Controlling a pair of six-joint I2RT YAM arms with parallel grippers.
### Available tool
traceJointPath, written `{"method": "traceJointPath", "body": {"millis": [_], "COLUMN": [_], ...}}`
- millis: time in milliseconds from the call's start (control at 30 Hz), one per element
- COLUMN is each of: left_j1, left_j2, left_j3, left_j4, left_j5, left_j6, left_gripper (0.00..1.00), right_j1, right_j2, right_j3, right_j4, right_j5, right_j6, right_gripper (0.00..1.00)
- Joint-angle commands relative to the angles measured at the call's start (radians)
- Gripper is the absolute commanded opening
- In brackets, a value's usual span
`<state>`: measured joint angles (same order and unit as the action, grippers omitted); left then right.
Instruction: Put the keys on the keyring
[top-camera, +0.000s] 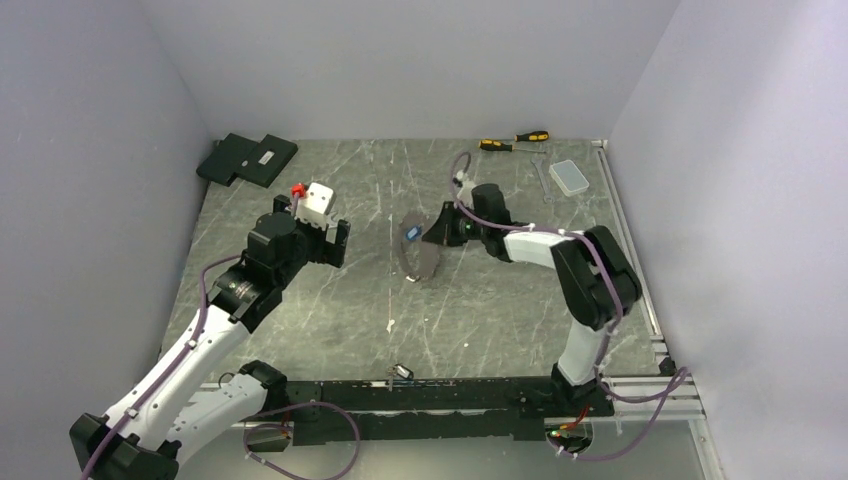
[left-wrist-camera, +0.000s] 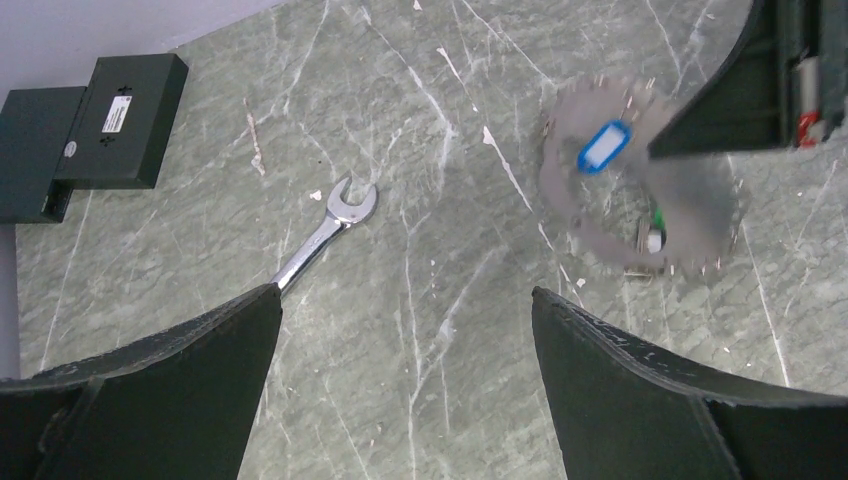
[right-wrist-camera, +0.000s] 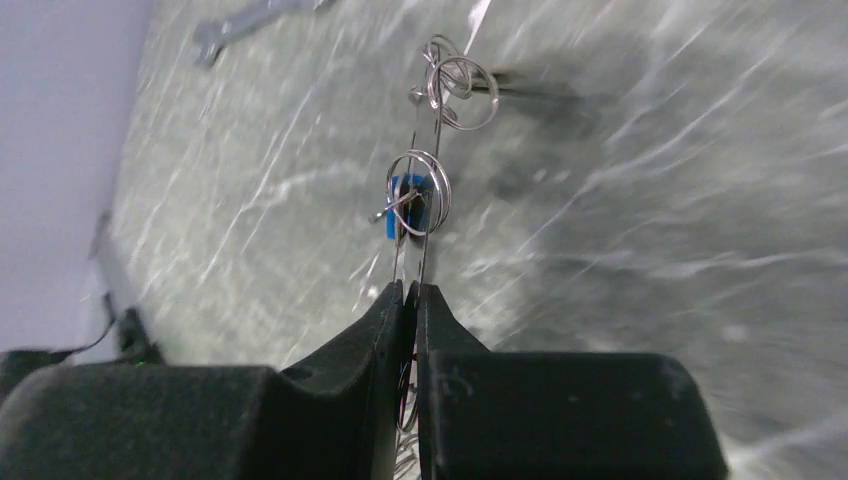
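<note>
My right gripper (right-wrist-camera: 410, 290) is shut on the thin silvery wire of the keyring (right-wrist-camera: 422, 130), which hangs lifted off the table. The blue key (right-wrist-camera: 405, 207) sits on the wire just beyond the fingertips, with small split rings (right-wrist-camera: 455, 80) farther along. From above, the right gripper (top-camera: 437, 232) holds the keyring (top-camera: 424, 262) at mid-table, the blue key (top-camera: 410, 237) beside it. In the left wrist view the keyring (left-wrist-camera: 590, 235) is a blurred grey loop with the blue key (left-wrist-camera: 603, 147) and the green key (left-wrist-camera: 655, 218) in it. My left gripper (left-wrist-camera: 405, 295) is open and holds nothing, left of the ring (top-camera: 330, 235).
A silver wrench (left-wrist-camera: 325, 230) lies on the marble left of the keyring. Black boxes (top-camera: 247, 158) sit at the back left. Two yellow-and-black screwdrivers (top-camera: 515, 140) and a clear plastic box (top-camera: 571, 177) lie at the back right. A small object (top-camera: 402, 372) rests near the front rail.
</note>
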<state>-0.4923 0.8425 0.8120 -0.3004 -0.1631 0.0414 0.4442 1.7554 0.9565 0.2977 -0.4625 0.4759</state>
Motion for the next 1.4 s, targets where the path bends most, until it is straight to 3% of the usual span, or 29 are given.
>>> {"method": "traceJointPath", "body": {"millis": [0,133,300,333,467,567,700,800,933,1067,1233,1367], "left_j1": [0.001,0.002,0.002,0.003,0.003,0.004,0.004,0.004,0.003,0.003,0.003,0.003], "left_j2": [0.001,0.011,0.021,0.022,0.027,0.027,0.026,0.027,0.023,-0.005,-0.034,-0.037], "left_j3": [0.037,0.041,0.042,0.042,0.044,0.043,0.042,0.042,0.038,0.004,-0.027,-0.02], "left_j4": [0.018,0.012,0.01,0.011,0.008,0.009,0.012,0.012,0.017,0.061,0.112,0.106], "left_j5": [-0.002,-0.001,-0.004,-0.001,0.003,0.004,-0.008,-0.018,-0.035,-0.061,-0.055,-0.056], "left_j6": [0.014,0.015,0.015,0.015,0.017,0.019,0.021,0.022,0.02,0.013,0.021,0.021], "left_gripper": [0.99,0.99,0.99,0.99,0.99,0.99,0.99,1.0,0.99,0.99,0.99,0.99], "right_j1": [0.016,0.015,0.007,0.0,-0.052,-0.084,-0.097,-0.096,-0.096,-0.095,-0.091,-0.091], "right_j2": [0.072,0.111,0.133,0.139,0.138,0.094,-0.005,-0.111,-0.27,-0.416,-0.583,-0.711], "right_j3": [0.068,0.086,0.103,0.115,0.126,0.112,0.117,0.072,-0.001,-0.036,-0.047,-0.164], "right_j4": [0.161,0.135,0.061,0.025,-0.087,-0.156,-0.286,-0.259,-0.158,-0.111,-0.118,-0.003], "right_j5": [-0.289,-0.289,-0.255,-0.243,-0.196,-0.111,0.146,0.282,0.305,0.314,0.435,0.392], "right_j6": [0.186,0.177,0.158,0.15,0.118,0.085,0.012,-0.013,-0.032,-0.063,-0.081,-0.136], "right_gripper": [0.0,0.0,0.34,0.46,0.62,0.66,0.76,0.82,0.88,0.89,0.9,0.9]}}
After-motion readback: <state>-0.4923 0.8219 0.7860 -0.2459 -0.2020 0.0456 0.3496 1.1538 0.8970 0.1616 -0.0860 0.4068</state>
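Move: The right hand already pinches the keyring; the bare spot it is taken to lies about 6 cm to the hand's left, 4 cm back and some 8 cm below. Roughly on table level too, the wrench's middle is about 27 cm left and 2 cm ahead, the screwdrivers some 17 cm right and 23 cm ahead. From the left hand, that spot lies about 17 cm right, 5 cm ahead and 22 cm down. The right hand lowers the keyring about 3 cm while easing as much back and to the left, then opens its nearly shut fingers wide and lets go of the ring's right side. It backs off to the right, first dipping low and slightly forward, then climbs over 20 cm, ending about 15 cm right of the release, fingers tipping up some 40 degrees and swinging clockwise. ##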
